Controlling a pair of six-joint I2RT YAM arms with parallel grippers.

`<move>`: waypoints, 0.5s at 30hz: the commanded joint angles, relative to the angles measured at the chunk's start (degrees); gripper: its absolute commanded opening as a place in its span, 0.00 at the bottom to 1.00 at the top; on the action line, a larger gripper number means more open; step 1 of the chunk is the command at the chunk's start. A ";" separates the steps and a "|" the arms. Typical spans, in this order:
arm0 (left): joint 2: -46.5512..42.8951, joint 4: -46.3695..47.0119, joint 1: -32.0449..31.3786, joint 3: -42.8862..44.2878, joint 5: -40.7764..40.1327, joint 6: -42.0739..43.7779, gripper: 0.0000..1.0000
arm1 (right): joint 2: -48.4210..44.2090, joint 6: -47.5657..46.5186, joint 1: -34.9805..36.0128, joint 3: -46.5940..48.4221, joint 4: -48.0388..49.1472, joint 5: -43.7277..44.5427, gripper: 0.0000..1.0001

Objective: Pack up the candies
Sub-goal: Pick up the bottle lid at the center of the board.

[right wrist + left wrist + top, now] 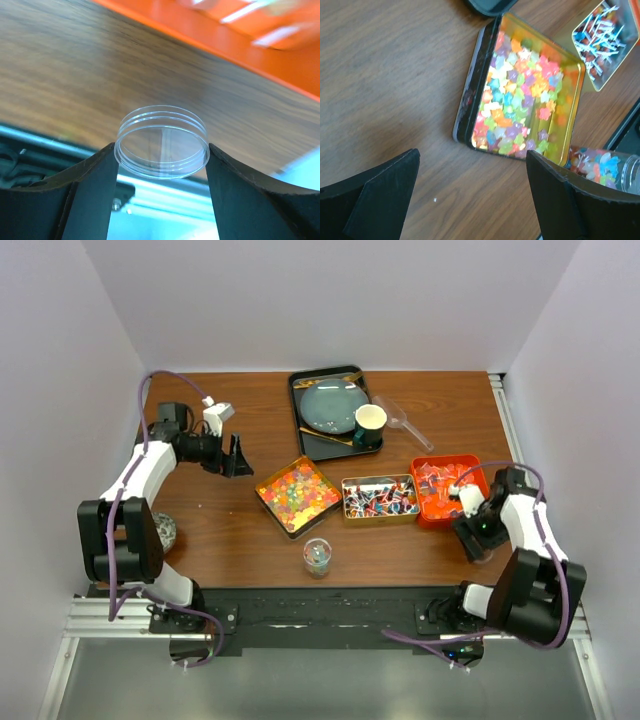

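Observation:
The candies lie in three containers: colourful jelly stars in a gold tin (297,494) (520,95), red-blue-white wrapped pieces in a second tin (380,497) (602,40), and red pieces in an orange tray (445,488) (240,45). A small clear jar (317,556) (600,167) holding some candies stands near the table's front edge. My left gripper (237,458) (472,165) hangs open over bare wood, left of the gold tin. My right gripper (478,537) (162,150) sits at the front right, both fingers touching a clear round threaded lid (162,142).
A black tray (300,405) at the back holds a grey plate (330,405) and a green cup (370,423), with a clear scoop (405,423) beside it. A speckled round object (163,530) lies by the left arm. The table's front edge runs just under the right gripper.

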 commanded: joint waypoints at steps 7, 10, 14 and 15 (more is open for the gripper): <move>-4.28 24.33 -0.17 -4.53 9.16 -20.07 0.90 | -2.32 3.75 9.95 28.14 -19.21 -16.76 0.54; -6.65 29.08 -0.17 -4.53 8.47 -22.81 0.91 | -2.14 7.09 21.89 33.06 -19.74 -19.65 0.56; -10.69 31.82 -0.17 -6.28 4.35 -24.75 0.96 | 4.07 8.94 32.63 41.59 -22.20 -24.76 0.57; -11.57 32.08 -0.17 -6.98 1.72 -25.36 0.98 | 5.58 8.51 33.61 44.74 -22.73 -25.11 0.57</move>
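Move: The right hand already has the bottle lid pinched between its fingers, just clear of the board. The candy bottle stands about 36 cm to its left and 3 cm nearer the base, its middle some 1 cm higher. The orange box is roughly 14 cm ahead and 6 cm left, the lollipop box 13 cm ahead and 22 cm left, both about 2 cm lower. From the left hand, the bottle lies some 20 cm back, 16 cm right and 8 cm below. Up fast and a little forward first, then sweeping left past the near side of the orange box, the right hand carries the pinched lid towards the bottle, rising and going left some 16 cm each. Its fingertips swing out forward and left as the wrist turns about 30 degrees counter-clockwise. The empty left hand, still open, drifts slightly right, then rises about 7 cm and goes a bit forward, fingers tipping up. ##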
